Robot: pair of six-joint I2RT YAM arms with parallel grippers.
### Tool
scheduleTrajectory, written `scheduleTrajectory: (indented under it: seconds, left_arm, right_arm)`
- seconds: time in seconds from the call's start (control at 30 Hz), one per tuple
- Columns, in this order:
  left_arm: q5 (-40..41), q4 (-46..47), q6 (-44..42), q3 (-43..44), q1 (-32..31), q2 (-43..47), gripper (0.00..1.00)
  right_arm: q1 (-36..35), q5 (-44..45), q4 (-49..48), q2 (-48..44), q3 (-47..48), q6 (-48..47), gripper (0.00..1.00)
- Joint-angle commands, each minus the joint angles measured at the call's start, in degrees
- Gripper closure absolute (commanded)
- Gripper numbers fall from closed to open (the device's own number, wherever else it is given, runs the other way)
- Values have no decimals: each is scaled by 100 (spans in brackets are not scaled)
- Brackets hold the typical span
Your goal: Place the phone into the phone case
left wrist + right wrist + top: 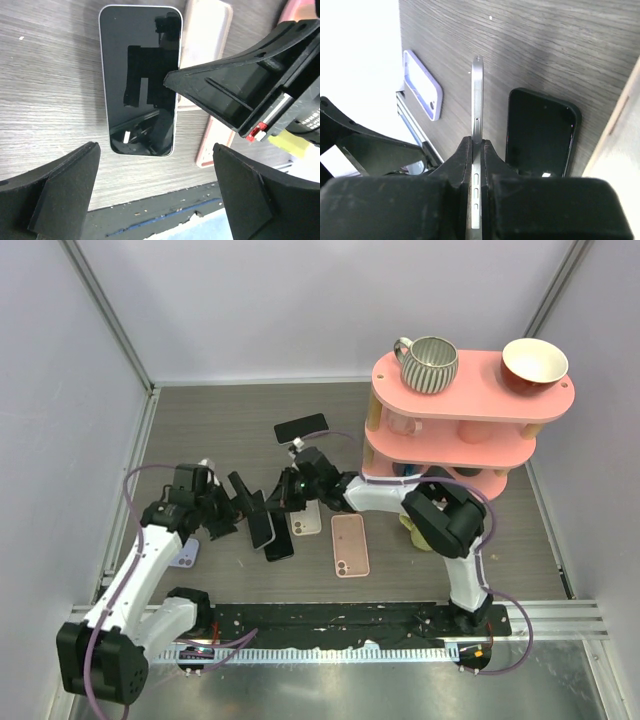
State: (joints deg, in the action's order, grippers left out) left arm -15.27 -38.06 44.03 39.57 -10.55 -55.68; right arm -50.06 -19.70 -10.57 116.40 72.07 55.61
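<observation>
My right gripper is shut on a silver-edged phone with a black screen, its fingers on the face and back near one end. The phone hangs tilted just above the table and shows face-on in the left wrist view. A black phone lies flat beside and partly under it. My left gripper is open and empty, just left of the held phone. A purple case lies under the left arm.
A cream case and a pink case lie right of the phone. Another black phone lies farther back. A pink three-tier shelf with mugs and a bowl stands at the back right. A black mat borders the near edge.
</observation>
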Motion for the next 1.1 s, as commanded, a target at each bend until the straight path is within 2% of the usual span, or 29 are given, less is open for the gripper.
scheduleTrajectory:
  seconds: [0.0,0.2,0.27,0.47,0.73,1.07]
  left_arm:
    - [32,-438,-184,630,-18,330,0]
    - [121,-351,-290,947,-18,-47,2]
    - [85,-228,-360,1070,-18,-232,6]
    - [-371,237,-483,1474,-18,-1172,17]
    - [-846,1046,-413,1475,-18,-2296,29]
    - [-1198,1556,-343,1615,-114,-3115,41]
  right_arm:
    - [154,-122,-201,-1283,-210,-138,99]
    - [453,510,1020,-2103,-396,-867,99]
    - [585,765,1642,-2323,-387,-1121,99]
    - [770,1196,2339,-2429,-343,-1527,99]
    - [779,1259,2200,-2095,-484,-1685,99]
    - [840,1031,1716,-1665,-467,-1536,99]
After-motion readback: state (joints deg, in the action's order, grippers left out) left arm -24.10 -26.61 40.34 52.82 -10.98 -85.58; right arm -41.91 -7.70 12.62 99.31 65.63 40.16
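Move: The right hand grips the phone by its right edge. The white case lies about 9 cm to that hand's right, level with it fore and aft, some 6 cm below. The other black phone lies on the table 8 cm nearer the base, about 1 cm right of the hand; the pink case is about 20 cm right and 10 cm back. From the already opened left hand the white case is about 15 cm right, 4 cm ahead and 10 cm lower. Keep the right fingers shut on the phone's edge and carry it in an arc to the right, about 13 cm, rising some 10 cm and then sinking 9 cm over the white case; tip the fingers about 20 degrees further down on the way. Lift the left gripper clear, then send it forward and rightward towards the case while it sinks, half closing its empty fingers. ##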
